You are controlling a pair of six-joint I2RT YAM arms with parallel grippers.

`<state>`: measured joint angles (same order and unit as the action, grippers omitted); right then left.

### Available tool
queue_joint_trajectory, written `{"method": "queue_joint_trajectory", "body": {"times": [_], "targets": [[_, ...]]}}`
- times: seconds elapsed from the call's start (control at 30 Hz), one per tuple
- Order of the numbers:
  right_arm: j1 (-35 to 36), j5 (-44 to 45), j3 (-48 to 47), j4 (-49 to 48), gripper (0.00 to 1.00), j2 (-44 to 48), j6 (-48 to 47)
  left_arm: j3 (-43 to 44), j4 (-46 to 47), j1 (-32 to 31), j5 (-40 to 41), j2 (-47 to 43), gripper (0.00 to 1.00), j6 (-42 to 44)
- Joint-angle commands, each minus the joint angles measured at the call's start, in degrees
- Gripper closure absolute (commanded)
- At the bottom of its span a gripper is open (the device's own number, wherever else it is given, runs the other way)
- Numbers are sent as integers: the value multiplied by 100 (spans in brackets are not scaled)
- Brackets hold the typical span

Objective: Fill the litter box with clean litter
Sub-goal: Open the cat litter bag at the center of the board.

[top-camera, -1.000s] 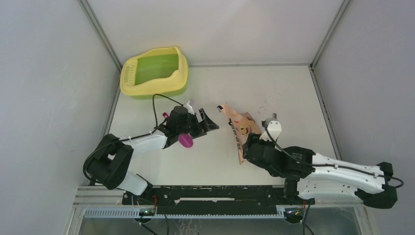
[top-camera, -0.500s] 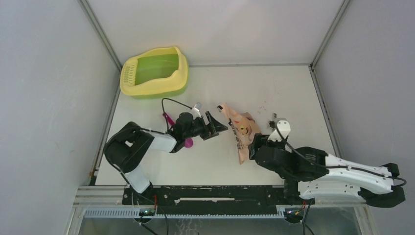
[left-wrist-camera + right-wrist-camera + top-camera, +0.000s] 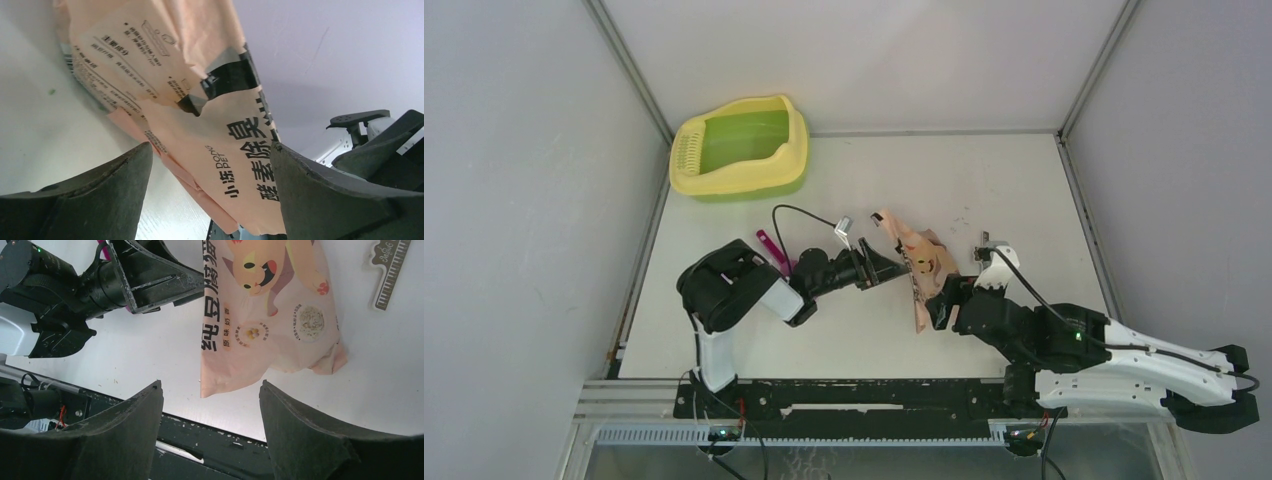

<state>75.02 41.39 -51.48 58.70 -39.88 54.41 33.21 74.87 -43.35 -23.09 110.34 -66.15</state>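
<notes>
The litter box (image 3: pixel 739 148), yellow with a green basin, stands at the far left corner; I see no litter in the basin. The clean litter is inside the pink-orange printed bag (image 3: pixel 921 262). My left gripper (image 3: pixel 892 268) is open, low at the bag's left edge. In the left wrist view the bag (image 3: pixel 200 100) hangs between the spread fingers (image 3: pixel 90 200). My right gripper (image 3: pixel 939 305) is open over the bag's near corner (image 3: pixel 235 375), not touching it.
The magenta scoop (image 3: pixel 770 249) lies on the table behind the left arm, partly hidden. A small grey toothed strip (image 3: pixel 391 270) lies right of the bag. The arms' black base rail (image 3: pixel 210 440) runs along the near table edge.
My left gripper has reached right, from beside the scoop to the bag's left edge. The right gripper has shifted slightly along the bag's near end.
</notes>
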Motion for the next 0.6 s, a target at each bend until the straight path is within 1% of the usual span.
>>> {"method": "queue_joint_trajectory", "body": {"times": [0.0,0.17,0.33,0.43,0.57], "targets": [[-32,-70,7,-279,23,49,-130,222,694,-25,38,-241,10,357],[-40,-64,16,-240,23,116,-163,501,750,-25,121,-202,9,482],[-73,-79,16,-161,23,290,-185,959,703,-16,177,9,10,516],[-107,-74,16,-61,23,404,-179,1228,531,-17,181,130,10,536],[-163,-75,16,55,23,527,-158,1319,320,6,263,118,10,680]]}}
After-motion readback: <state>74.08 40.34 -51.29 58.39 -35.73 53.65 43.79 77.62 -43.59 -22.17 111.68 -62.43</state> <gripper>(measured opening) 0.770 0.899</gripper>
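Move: The cat litter bag's middle lies about 6 cm to the right of the left hand, some 1 cm farther ahead and 5 cm lower, its near side right at the open fingertips. The ruler lies beyond the bag, roughly 20 cm to the left hand's right and 3 cm ahead, and the pink scoop about 26 cm to its left and 4 cm ahead, both near 10 cm lower. From the right hand, the bag's middle is some 9 cm ahead, sideways about level and 15 cm below. The left hand lifts about 6 cm along the left side of the cat litter bag, at first nearly straight up, then also forward and rightward by some 3 cm each, so that the black-printed upper edge comes between its fingers. The fingers stay wide open, one above the other and pointing right, their tips tilting up some 10 degrees as they nudge the bag's side without pinching it. ##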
